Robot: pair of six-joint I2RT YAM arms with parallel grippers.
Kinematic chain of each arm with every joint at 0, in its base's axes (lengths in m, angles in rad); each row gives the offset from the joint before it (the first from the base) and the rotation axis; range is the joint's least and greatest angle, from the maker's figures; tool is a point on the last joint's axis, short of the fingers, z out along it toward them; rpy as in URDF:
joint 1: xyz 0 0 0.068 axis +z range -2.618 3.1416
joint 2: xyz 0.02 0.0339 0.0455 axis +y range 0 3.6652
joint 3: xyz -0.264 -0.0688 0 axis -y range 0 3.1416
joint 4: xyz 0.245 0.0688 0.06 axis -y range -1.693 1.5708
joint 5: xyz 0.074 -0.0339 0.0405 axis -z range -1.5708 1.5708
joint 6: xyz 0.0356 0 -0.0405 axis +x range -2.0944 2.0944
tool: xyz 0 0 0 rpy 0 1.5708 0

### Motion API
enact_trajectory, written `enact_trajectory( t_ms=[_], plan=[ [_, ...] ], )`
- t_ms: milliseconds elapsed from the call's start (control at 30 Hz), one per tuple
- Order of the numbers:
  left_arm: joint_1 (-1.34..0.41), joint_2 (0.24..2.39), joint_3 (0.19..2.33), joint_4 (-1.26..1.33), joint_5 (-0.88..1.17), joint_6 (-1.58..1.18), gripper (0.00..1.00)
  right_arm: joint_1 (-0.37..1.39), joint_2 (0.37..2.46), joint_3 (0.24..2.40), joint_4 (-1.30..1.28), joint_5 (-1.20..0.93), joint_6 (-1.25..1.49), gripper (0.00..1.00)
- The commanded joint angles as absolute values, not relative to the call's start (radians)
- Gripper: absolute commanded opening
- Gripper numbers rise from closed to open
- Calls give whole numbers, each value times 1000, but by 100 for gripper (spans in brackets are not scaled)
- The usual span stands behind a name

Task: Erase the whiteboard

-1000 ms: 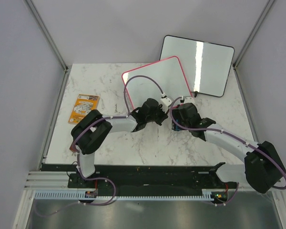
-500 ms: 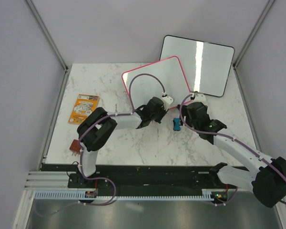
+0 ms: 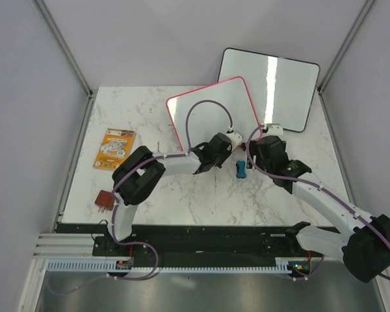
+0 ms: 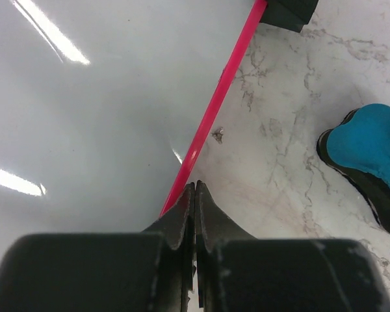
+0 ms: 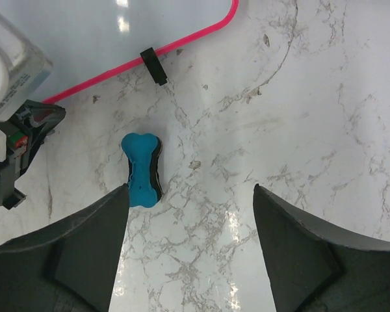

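The whiteboard (image 3: 211,110), white with a pink frame (image 4: 216,107), lies tilted at the back middle of the marble table; only glare shows on its surface (image 5: 110,26). A black foot (image 5: 154,65) sits on its near edge. A blue bone-shaped eraser (image 3: 240,170) (image 5: 142,169) (image 4: 370,156) lies loose on the marble just in front of the board. My left gripper (image 3: 226,144) (image 4: 195,185) is shut and empty, with its tips at the board's near pink edge. Beside the eraser hovers my right gripper (image 3: 255,157) (image 5: 190,188), open and holding nothing, its left finger (image 5: 91,240) closest to it.
A black-framed whiteboard (image 3: 270,88) leans at the back right, overlapping the pink one's corner. An orange packet (image 3: 114,147) lies at the left, and a small red-brown object (image 3: 104,199) sits by the front left edge. Grey walls enclose the table.
My right gripper has pulled back to the right and opened slightly, leaving the blue eraser lying on the table. The left gripper has lowered toward the board's near edge, still shut.
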State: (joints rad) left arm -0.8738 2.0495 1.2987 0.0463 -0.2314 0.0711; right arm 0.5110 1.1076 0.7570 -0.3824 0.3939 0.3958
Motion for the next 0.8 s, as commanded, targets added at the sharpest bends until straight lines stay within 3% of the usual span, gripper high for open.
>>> enact_trajectory(
  t_ms=[0,300,600,633,733,767],
  plan=[
    [-871,2059,1348,-26,-348,130,2,502,1097,810,-394,408,377,83],
    [-873,2036,1330,-66,-468,132,2,503,1111,819,-396,405,373,83],
    [-887,1952,1250,-3,-394,152,2,502,1114,816,-394,391,377,83],
    [-894,1936,1241,23,-365,152,4,503,1115,812,-391,391,379,83],
    [-925,1856,1186,58,-286,158,31,503,1117,807,-384,387,380,84],
    [-936,1836,1152,83,-272,167,50,503,1117,804,-380,384,379,85]
  ],
)
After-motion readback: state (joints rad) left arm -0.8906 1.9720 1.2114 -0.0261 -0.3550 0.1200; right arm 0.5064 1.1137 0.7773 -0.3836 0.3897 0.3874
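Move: The whiteboard lies skewed, its lower edge and left clip right at the closed left fingertips and its middle some 14 cm ahead of the left hand, neither left nor right, about level in height. The board's right clip is roughly 11 cm to that hand's right and 3 cm ahead, and the eraser about 10 cm right and 5 cm back. From the raised right hand the board's middle is around 20 cm ahead, 23 cm left and 11 cm down. The whiteboard's lower edge is pushed leftward by the shut left fingertips, seemingly against its left clip, the hand going about 4 cm to its left and rolling some 10 degrees, left side up. At the end the left hand eases back 1 to 2 cm, rises slightly, and its fingers start to open. ##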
